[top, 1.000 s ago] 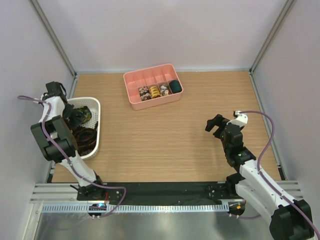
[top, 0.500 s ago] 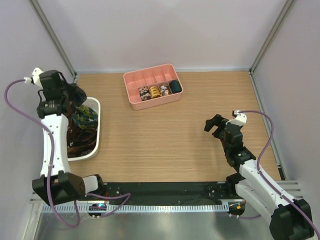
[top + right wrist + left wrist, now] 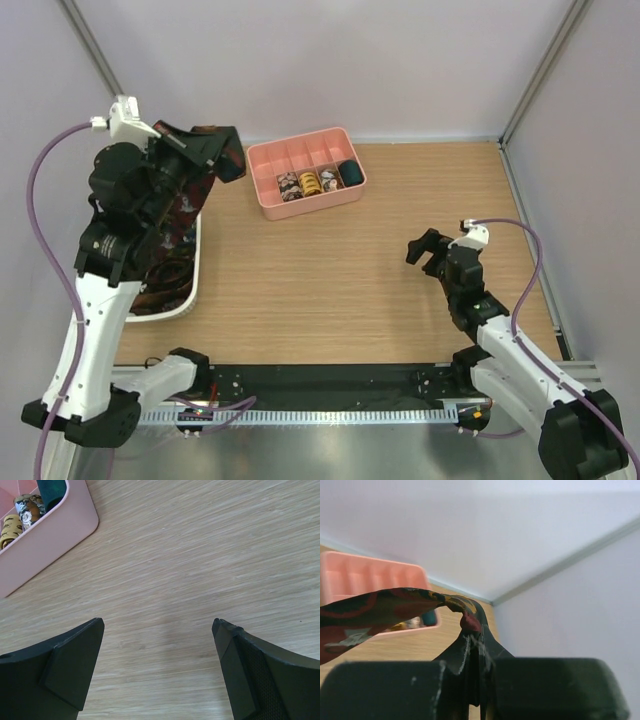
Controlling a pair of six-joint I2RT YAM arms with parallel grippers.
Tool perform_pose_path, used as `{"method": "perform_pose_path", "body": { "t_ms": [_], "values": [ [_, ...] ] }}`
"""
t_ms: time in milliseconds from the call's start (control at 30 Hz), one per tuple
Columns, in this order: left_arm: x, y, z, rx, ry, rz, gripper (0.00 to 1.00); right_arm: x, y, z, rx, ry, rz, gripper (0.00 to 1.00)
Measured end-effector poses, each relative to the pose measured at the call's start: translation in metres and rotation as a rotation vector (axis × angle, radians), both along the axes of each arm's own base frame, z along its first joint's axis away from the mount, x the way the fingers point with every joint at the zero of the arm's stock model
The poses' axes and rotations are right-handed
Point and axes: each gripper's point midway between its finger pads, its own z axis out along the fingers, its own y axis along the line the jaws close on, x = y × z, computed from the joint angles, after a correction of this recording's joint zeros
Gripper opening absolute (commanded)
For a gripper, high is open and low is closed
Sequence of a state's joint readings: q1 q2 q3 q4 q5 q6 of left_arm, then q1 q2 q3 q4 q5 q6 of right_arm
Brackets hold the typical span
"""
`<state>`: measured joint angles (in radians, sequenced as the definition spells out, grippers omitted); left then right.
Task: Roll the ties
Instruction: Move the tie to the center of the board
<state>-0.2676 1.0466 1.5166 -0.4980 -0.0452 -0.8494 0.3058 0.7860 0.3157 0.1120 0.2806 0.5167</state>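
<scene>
My left gripper (image 3: 214,152) is raised high over the table's left side and shut on a dark tie with red and yellow print (image 3: 178,205). The tie trails down from the jaws toward the white mesh basket (image 3: 196,262), where more ties (image 3: 160,282) lie tangled. In the left wrist view the tie (image 3: 385,607) is pinched at the left gripper (image 3: 475,627) and drapes off to the left. Several rolled ties (image 3: 311,182) sit in the pink tray (image 3: 308,206). My right gripper (image 3: 424,250) hovers open over bare wood; the right wrist view shows nothing in the right gripper (image 3: 157,630).
The pink divided tray stands at the back centre; the pink tray (image 3: 60,527) and its coils (image 3: 22,514) show at the upper left of the right wrist view. Grey walls with metal frame posts enclose the table on three sides.
The left arm has lifted out of the basket and swung up and to the right, drawing a tie with it. The right arm has barely moved.
</scene>
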Motion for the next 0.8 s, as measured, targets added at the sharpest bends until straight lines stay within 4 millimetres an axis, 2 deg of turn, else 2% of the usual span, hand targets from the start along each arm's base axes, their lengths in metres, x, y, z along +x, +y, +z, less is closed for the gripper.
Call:
{"method": "perform_pose_path", "body": {
  "t_ms": [67, 100, 133, 200, 300, 400, 500, 567, 667, 700, 733, 767, 800],
  "values": [
    [-0.009, -0.031, 0.024, -0.021, -0.048, -0.100, 0.00, 0.000, 0.003, -0.001, -0.003, 0.004, 0.017, 1.00],
    [-0.010, -0.039, 0.034, -0.028, -0.064, -0.126, 0.00, 0.000, 0.004, -0.002, -0.004, 0.005, 0.024, 1.00],
    [-0.017, -0.062, 0.045, -0.033, -0.081, -0.199, 0.00, 0.001, 0.005, -0.002, -0.004, 0.004, 0.032, 1.00],
    [-0.025, -0.094, 0.068, -0.046, -0.117, -0.294, 0.00, 0.001, 0.007, -0.001, -0.004, 0.002, 0.044, 1.00],
    [-0.031, -0.131, 0.101, -0.071, -0.168, -0.398, 0.01, 0.001, 0.008, 0.000, -0.004, -0.003, 0.053, 1.00],
    [-0.039, -0.163, 0.120, -0.102, -0.195, -0.483, 0.01, 0.001, 0.008, 0.001, -0.006, -0.005, 0.053, 1.00],
    [-0.051, -0.199, 0.126, -0.121, -0.198, -0.569, 0.04, 0.001, 0.005, 0.005, -0.006, -0.022, 0.039, 1.00],
    [-0.059, -0.231, 0.118, -0.122, -0.183, -0.636, 0.05, 0.001, 0.002, 0.010, -0.006, -0.040, 0.024, 1.00],
    [-0.062, -0.281, 0.087, -0.096, -0.128, -0.713, 0.22, -0.002, -0.005, 0.018, -0.011, -0.062, -0.013, 1.00],
    [-0.059, -0.298, 0.069, -0.077, -0.095, -0.730, 0.51, -0.003, -0.010, 0.021, -0.013, -0.071, -0.035, 1.00],
    [-0.054, -0.313, 0.044, -0.045, -0.057, -0.737, 0.72, -0.005, -0.015, 0.024, -0.014, -0.081, -0.059, 1.00],
    [-0.050, -0.323, 0.023, -0.016, -0.019, -0.737, 0.98, -0.006, -0.019, 0.026, -0.016, -0.088, -0.080, 1.00],
    [-0.042, -0.333, -0.009, 0.034, 0.038, -0.722, 1.00, -0.008, -0.024, 0.029, -0.017, -0.100, -0.108, 1.00]
  ]
}}
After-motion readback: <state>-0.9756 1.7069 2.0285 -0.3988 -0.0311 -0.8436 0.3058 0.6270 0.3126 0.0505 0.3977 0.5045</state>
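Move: The left gripper keeps hold of one end of the tie high up, the rest trailing off to its left. The board's centre lies roughly 19 cm to its right, 7 cm ahead and 46 cm below. The pink bin is some 28 cm ahead and 10 cm right, and the white basket about 29 cm left and 4 cm ahead, both over 40 cm down. From the right gripper the board's centre is about 24 cm left, 9 cm ahead and 12 cm below. Swing the left gripper fast to the right, about 33 cm, high over the board and past its centre, arcing up some 12 cm and then dropping back to the starting height while turning clockwise about 40 degrees, the tie trailing behind. Late in the drop, spread the fingers wide to let go of the tie's end. At the end lift the open right gripper slightly and ease it right. ##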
